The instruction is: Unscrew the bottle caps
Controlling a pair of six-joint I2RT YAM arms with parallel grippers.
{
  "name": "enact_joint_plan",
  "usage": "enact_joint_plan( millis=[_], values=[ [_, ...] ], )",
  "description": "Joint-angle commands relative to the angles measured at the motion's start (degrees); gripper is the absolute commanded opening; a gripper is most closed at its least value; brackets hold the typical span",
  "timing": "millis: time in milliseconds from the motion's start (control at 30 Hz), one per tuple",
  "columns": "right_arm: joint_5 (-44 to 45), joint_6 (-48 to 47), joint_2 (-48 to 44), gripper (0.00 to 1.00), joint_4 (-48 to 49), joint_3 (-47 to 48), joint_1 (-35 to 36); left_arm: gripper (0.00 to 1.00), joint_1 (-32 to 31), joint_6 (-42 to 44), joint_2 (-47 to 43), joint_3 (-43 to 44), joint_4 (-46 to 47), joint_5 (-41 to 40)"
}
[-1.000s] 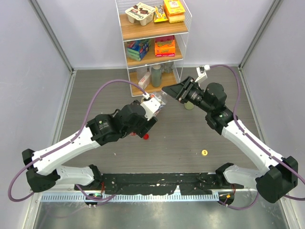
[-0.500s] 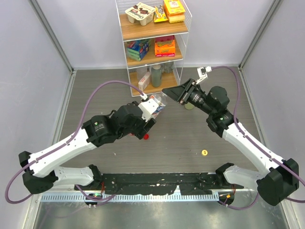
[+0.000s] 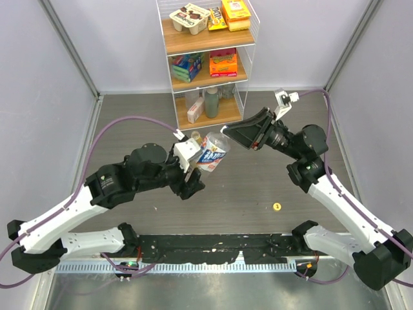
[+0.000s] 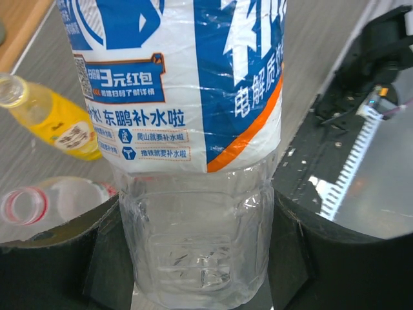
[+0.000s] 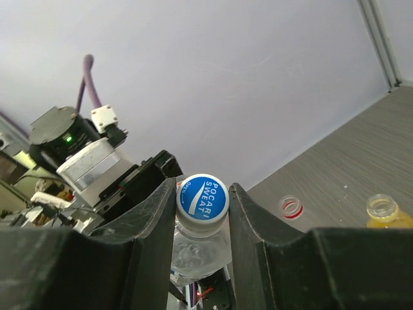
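My left gripper (image 3: 197, 166) (image 4: 193, 258) is shut on the base of the clear bottle with the blue-white label (image 3: 213, 152) (image 4: 187, 129), holding it off the table and tilted toward the right arm. My right gripper (image 3: 226, 136) (image 5: 202, 206) is shut on this bottle's white cap (image 5: 202, 200), which has a blue printed top. A yellow cap (image 3: 277, 206) lies alone on the table. The yellow-orange juice bottle (image 4: 58, 123) (image 5: 382, 208) and the clear bottle with a red neck ring (image 4: 29, 205) (image 5: 291, 206) stand open-mouthed behind. No red cap shows.
A wire rack with wooden shelves (image 3: 206, 64) full of boxes and bottles stands at the back centre. Grey walls close in left and right. The black mounting rail (image 3: 213, 245) runs along the near edge between the arm bases.
The left arm has pulled the bottle nearer and a little right, turning its label upward. The right wrist has swung right and followed, its fingers still closed at the bottle's top.
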Motion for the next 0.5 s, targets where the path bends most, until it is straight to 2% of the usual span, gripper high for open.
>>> enact_joint_plan(
  millis=[0, 467],
  values=[
    [-8.0, -1.7, -2.5, 0.02, 7.0, -0.8, 0.6, 0.0, -0.2, -0.7, -2.1, -1.5, 7.3, 14.1],
    [-18.8, 8.2, -5.6, 0.02, 31.8, -3.6, 0.6, 0.0, -0.3, -5.7, -5.0, -4.4, 21.3, 43.1]
  ],
)
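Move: The left hand already grips the lower end of the clear bottle, and its cap lies about 8 cm ahead, 8 cm right and 11 cm above, already between the right fingers. From the left hand, the open yellow bottle stands some 14 cm straight ahead and 20 cm below; the open red-label bottle is about 6 cm ahead, 6 cm left and 20 cm below. Still gripping bottle and cap, both hands draw back about 8 cm from the shelf, rising and turning. ##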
